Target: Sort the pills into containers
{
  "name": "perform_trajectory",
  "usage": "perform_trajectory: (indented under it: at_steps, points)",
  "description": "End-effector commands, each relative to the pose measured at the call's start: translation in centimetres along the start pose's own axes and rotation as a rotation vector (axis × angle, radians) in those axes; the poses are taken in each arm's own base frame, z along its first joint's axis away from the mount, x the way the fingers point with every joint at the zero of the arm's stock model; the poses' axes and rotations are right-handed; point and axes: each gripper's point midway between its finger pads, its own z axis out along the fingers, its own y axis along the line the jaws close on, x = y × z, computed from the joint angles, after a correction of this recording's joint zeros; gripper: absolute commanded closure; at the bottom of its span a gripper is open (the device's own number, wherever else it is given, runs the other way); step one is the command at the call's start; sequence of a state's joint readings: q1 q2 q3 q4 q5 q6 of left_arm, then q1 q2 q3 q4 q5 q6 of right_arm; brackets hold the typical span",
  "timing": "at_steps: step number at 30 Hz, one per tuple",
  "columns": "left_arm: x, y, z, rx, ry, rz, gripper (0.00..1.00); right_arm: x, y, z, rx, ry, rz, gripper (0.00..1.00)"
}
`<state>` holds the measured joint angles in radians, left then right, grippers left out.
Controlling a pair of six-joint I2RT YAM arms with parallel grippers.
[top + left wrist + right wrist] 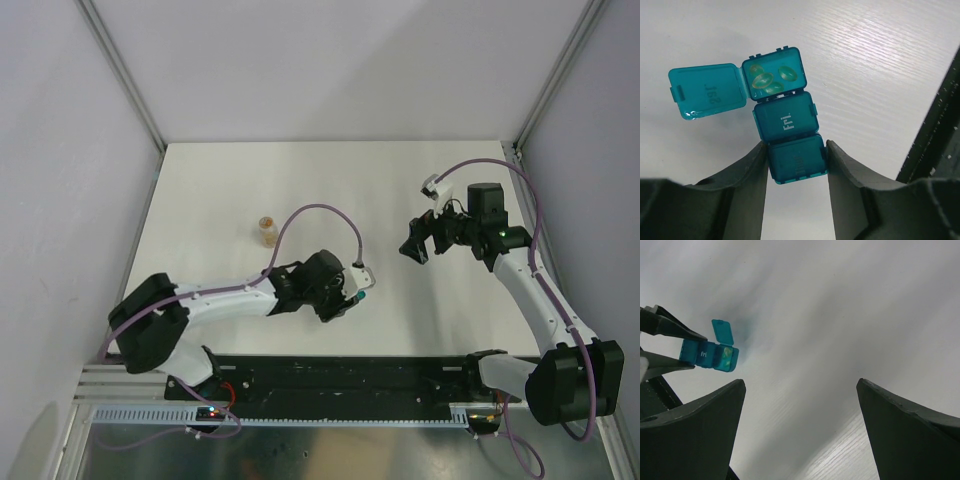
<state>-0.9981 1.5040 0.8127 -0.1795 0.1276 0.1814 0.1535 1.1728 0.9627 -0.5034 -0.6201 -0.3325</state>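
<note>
The teal container strip (785, 122) has three joined compartments. Its far compartment is open with the lid (707, 92) flipped left, and several translucent pills (771, 80) lie inside. The middle one, marked "Fri", and the near one are closed. My left gripper (796, 147) is shut on the near compartment, one finger (747, 175) on each side. In the top view my left gripper (355, 288) is near the table's middle front. My right gripper (413, 250) is open and empty, to the right. The strip also shows in the right wrist view (702, 354), left of my right gripper (801, 382).
A small round orange-tan bottle (266, 230) stands upright on the white table (300, 180), left of centre. A black rail (350, 375) runs along the near edge. Grey walls with metal posts close in the left, back and right sides.
</note>
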Motion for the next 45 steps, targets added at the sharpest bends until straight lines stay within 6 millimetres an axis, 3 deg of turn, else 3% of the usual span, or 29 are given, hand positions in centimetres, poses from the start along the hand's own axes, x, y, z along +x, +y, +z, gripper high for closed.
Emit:
perform_trajectory:
  at_steps: [1,10,16,22,29,45]
  points:
    - [-2.8,-0.8,-2.8,0.063,-0.075,0.096,1.0,-0.6,0.9,0.2,-0.041,-0.027,-0.003,0.0]
    - [-6.0,-1.9,-7.3,0.14,-0.124,0.233,1.0,-1.7,3.6,1.4,-0.15,0.004,-0.016,0.01]
    - [-7.5,-2.2,-8.8,0.17,-0.127,0.277,1.0,-2.4,4.9,3.0,-0.23,0.02,-0.024,0.01]
    - [-8.9,-2.4,-9.8,0.184,-0.138,0.282,1.0,-3.7,5.0,4.2,-0.283,0.019,-0.019,0.01]
    - [-9.8,-2.2,-10.5,0.166,-0.154,0.285,1.0,-3.7,5.6,5.3,-0.357,0.025,0.012,0.02]
    - [-10.1,-1.8,-10.1,0.151,-0.145,0.281,1.0,-3.9,9.1,5.6,-0.481,0.03,-0.004,0.03]
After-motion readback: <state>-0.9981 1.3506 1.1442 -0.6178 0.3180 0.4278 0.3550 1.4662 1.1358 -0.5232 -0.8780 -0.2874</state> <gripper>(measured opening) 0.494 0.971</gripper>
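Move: Held low in the left fingers by its Thur end, the pill organizer has its middle about 1 cm ahead, 2 cm to the right and 1 cm below that hand; its open Sat lid lies about 5 cm ahead and 2 cm right. The pill bottle stands some 14 cm ahead and 16 cm left. From the empty right hand, the organizer's middle is roughly 10 cm back, 13 cm left and 15 cm below, its lid about 6 cm back and 13 cm left. Lifting the pill organizer another 12 cm or so, the left hand keeps its grip, drifts slightly back and turns clockwise nearly 20 degrees, then holds still at about the right hand's height. Meanwhile the right hand, fingers wide open, sweeps about 10 cm left towards the organizer's open-lidded Sat end, turning about 20 degrees counter-clockwise as it tips down; it comes close, but no touch can be seen. ##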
